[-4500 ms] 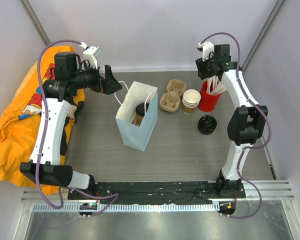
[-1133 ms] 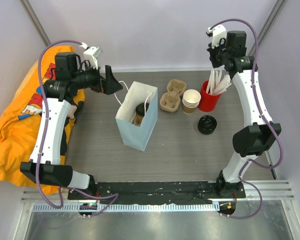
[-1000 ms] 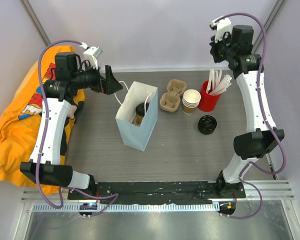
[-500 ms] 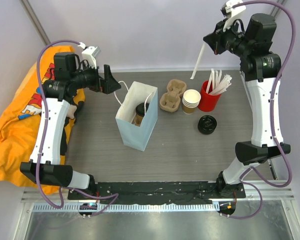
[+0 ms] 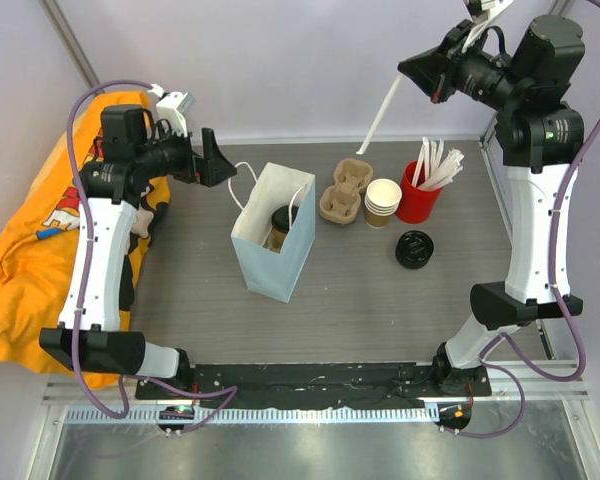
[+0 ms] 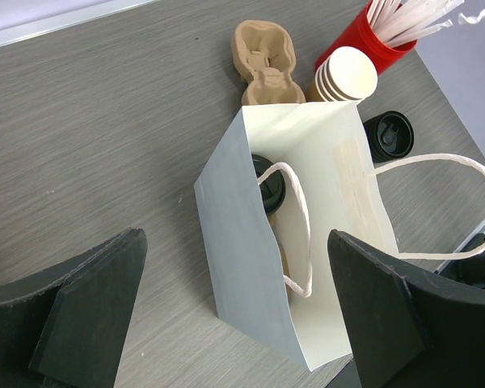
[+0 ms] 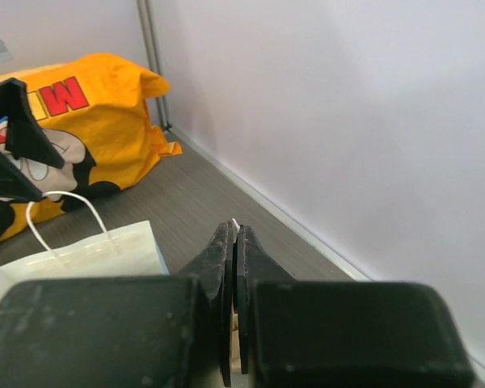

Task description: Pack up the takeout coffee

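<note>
The takeout coffee (image 5: 279,222), a brown cup with a black lid (image 6: 268,184), stands inside the white paper bag (image 5: 275,255) (image 6: 250,267) in the middle of the table. My left gripper (image 5: 212,160) (image 6: 234,242) hangs wide open beside the bag's upper left, near its handle, holding nothing. My right gripper (image 5: 420,72) (image 7: 235,230) is raised high at the back right, shut on a white wrapped straw (image 5: 380,115) that dangles down-left above the table. Only the straw's tip (image 7: 235,221) peeks past the shut jaws in the right wrist view.
A red cup of straws (image 5: 417,195), a stack of lidless brown cups (image 5: 383,203), a moulded cup carrier (image 5: 345,192) and black lids (image 5: 416,248) sit to the right of the bag. A yellow cloth (image 5: 20,260) drapes over the left edge.
My right gripper has pulled one straw out of the red cup, risen and swung it left, higher above the table. The left arm has shifted slightly; bag and coffee are unmoved.
</note>
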### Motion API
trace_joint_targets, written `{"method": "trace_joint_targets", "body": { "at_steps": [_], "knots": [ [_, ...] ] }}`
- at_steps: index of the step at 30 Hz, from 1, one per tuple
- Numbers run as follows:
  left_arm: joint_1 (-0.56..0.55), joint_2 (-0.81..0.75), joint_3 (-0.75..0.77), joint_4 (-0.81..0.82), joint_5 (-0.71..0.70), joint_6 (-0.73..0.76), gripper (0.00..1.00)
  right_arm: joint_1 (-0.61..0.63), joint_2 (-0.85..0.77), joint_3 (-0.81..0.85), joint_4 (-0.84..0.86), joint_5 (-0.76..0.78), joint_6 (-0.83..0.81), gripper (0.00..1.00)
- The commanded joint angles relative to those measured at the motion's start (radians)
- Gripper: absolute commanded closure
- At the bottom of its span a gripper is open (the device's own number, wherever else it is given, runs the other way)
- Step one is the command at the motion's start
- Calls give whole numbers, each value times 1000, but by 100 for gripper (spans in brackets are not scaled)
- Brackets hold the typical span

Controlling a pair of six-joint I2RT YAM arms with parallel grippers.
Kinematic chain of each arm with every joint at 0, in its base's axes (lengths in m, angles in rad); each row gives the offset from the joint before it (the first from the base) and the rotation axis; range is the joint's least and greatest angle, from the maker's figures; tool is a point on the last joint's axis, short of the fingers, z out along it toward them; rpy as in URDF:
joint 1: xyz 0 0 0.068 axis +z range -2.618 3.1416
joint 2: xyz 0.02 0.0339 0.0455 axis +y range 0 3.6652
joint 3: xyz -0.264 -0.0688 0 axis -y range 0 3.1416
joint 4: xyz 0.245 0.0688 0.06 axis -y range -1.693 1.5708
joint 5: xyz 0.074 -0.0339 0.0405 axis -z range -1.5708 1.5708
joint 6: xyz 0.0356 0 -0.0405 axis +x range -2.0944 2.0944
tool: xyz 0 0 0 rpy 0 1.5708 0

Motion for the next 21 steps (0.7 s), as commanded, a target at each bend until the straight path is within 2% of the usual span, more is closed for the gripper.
{"method": "trace_joint_targets", "body": {
  "at_steps": [1,12,21],
  "knots": [
    [14,-33,-9,48,-2,4,0,8,4,50,50,-92,68,99],
    [40,-43,-23,62,0,-11,0,21,13,50,120,-244,193,99],
    [50,-44,-24,66,18,-17,0,98,16,23,171,-267,232,99]
  ]
}}
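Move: The right hand, high up with a straw already pinched in its fingers, has the paper bag about 24 cm to its left, 6 cm back and 43 cm below. Under the right hand, roughly 50 cm down, the cup stack stands 6 cm ahead and 1 cm right, the cup carrier 11 cm ahead and 7 cm left, the red straw cup 8 cm ahead and 10 cm right. From the left hand the bag lies about 10 cm right, 2 cm back, 25 cm down. Carry the straw with the right gripper about 7 cm left and back towards the paper bag, rising a further 2 cm, and swing the wrist nearly 20 degrees counter-clockwise on the way. Keep the fingers shut on the straw and let its free end lead, slanting down. Ease the open left gripper a centimetre or two to its left, away from the bag. ##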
